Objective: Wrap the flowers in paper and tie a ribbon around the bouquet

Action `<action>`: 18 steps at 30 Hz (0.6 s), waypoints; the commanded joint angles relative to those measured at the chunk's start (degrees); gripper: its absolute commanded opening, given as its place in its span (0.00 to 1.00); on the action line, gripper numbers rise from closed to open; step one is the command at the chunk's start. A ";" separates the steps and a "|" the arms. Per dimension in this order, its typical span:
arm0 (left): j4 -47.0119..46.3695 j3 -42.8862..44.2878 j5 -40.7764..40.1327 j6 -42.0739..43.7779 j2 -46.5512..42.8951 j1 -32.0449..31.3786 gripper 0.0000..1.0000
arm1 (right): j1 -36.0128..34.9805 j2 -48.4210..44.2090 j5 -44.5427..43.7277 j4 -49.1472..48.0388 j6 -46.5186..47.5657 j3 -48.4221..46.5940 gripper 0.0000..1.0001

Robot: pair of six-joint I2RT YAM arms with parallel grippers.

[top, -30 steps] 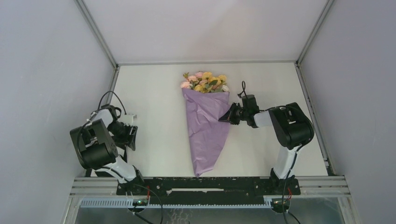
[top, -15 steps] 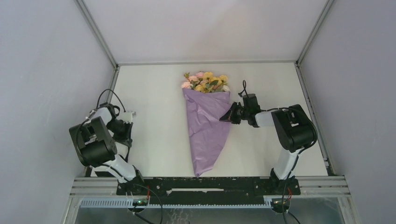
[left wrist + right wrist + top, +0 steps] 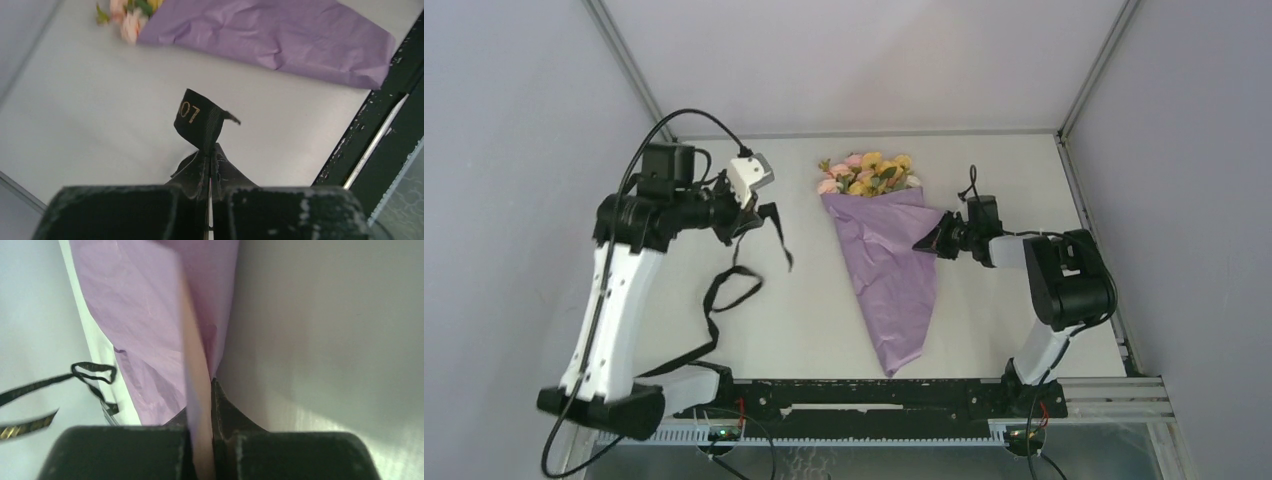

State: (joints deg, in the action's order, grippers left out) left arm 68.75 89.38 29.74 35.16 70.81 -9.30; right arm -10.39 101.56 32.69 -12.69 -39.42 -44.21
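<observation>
The bouquet lies in the middle of the table. Its pink, yellow and white flowers (image 3: 864,175) point to the back, and the lilac paper (image 3: 894,270) tapers toward the near edge. My right gripper (image 3: 929,243) is shut on the paper's right edge (image 3: 197,375), low over the table. Raised left of the bouquet, my left gripper (image 3: 746,218) is shut on the black ribbon (image 3: 724,290). The ribbon hangs in loops down to the table. In the left wrist view, the ribbon's lettered end (image 3: 197,117) sticks up past the pinched fingertips (image 3: 220,162), beyond which lie the paper (image 3: 270,35) and flowers (image 3: 127,20).
A black rail (image 3: 874,392) runs along the near edge by the arm bases. Grey enclosure walls and metal frame posts (image 3: 634,75) close in the white table (image 3: 1004,170) on the left, right and back. A stretch of ribbon (image 3: 90,372) hangs left of the paper in the right wrist view.
My left arm has swung up from the table's left side toward the middle, shutting on the ribbon and lifting it. The bouquet has shifted right with my right gripper, its tip swinging right.
</observation>
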 commanded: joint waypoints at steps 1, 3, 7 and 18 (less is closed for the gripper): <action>5.34 -0.31 3.18 3.51 -4.42 -7.54 0.00 | 3.12 -3.67 1.31 -0.48 0.75 0.00 0.00; 5.18 -6.45 2.85 6.60 -4.91 -11.35 0.00 | 3.80 -4.42 1.74 -0.26 0.62 -0.05 0.00; 4.75 -16.40 -2.05 6.80 -2.49 -27.93 0.00 | 3.88 -3.68 2.19 2.46 0.99 -2.33 0.00; 1.29 -7.55 -7.56 8.07 19.89 -64.96 0.00 | -0.80 -1.90 3.81 2.13 -5.58 -8.79 0.00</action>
State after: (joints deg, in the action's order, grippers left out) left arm 71.31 75.18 23.57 40.73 84.95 -71.09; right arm -8.75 100.40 35.31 -8.84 -41.74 -48.99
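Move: The left hand, high over the table with the ribbon in it, has the wrapped bouquet's lower end about 17 cm back, 22 cm to its right and 28 cm below; the flower heads lie some 24 cm ahead, 20 cm right and 26 cm below. From the right hand, gripping the paper's right edge, that lower end is roughly 26 cm back, 5 cm left and 2 cm below, the flower heads 14 cm ahead and 9 cm left at its height. Still pinching the ribbon by one end, the left hand sweeps fast back and to the right, towards the bouquet's lower end, some 25 cm across the table; it rises slightly, then drops well down as the wrist swings about 60 degrees clockwise. The right hand keeps the paper edge pinched, eases right, then back left while lifting it about 3 cm. ##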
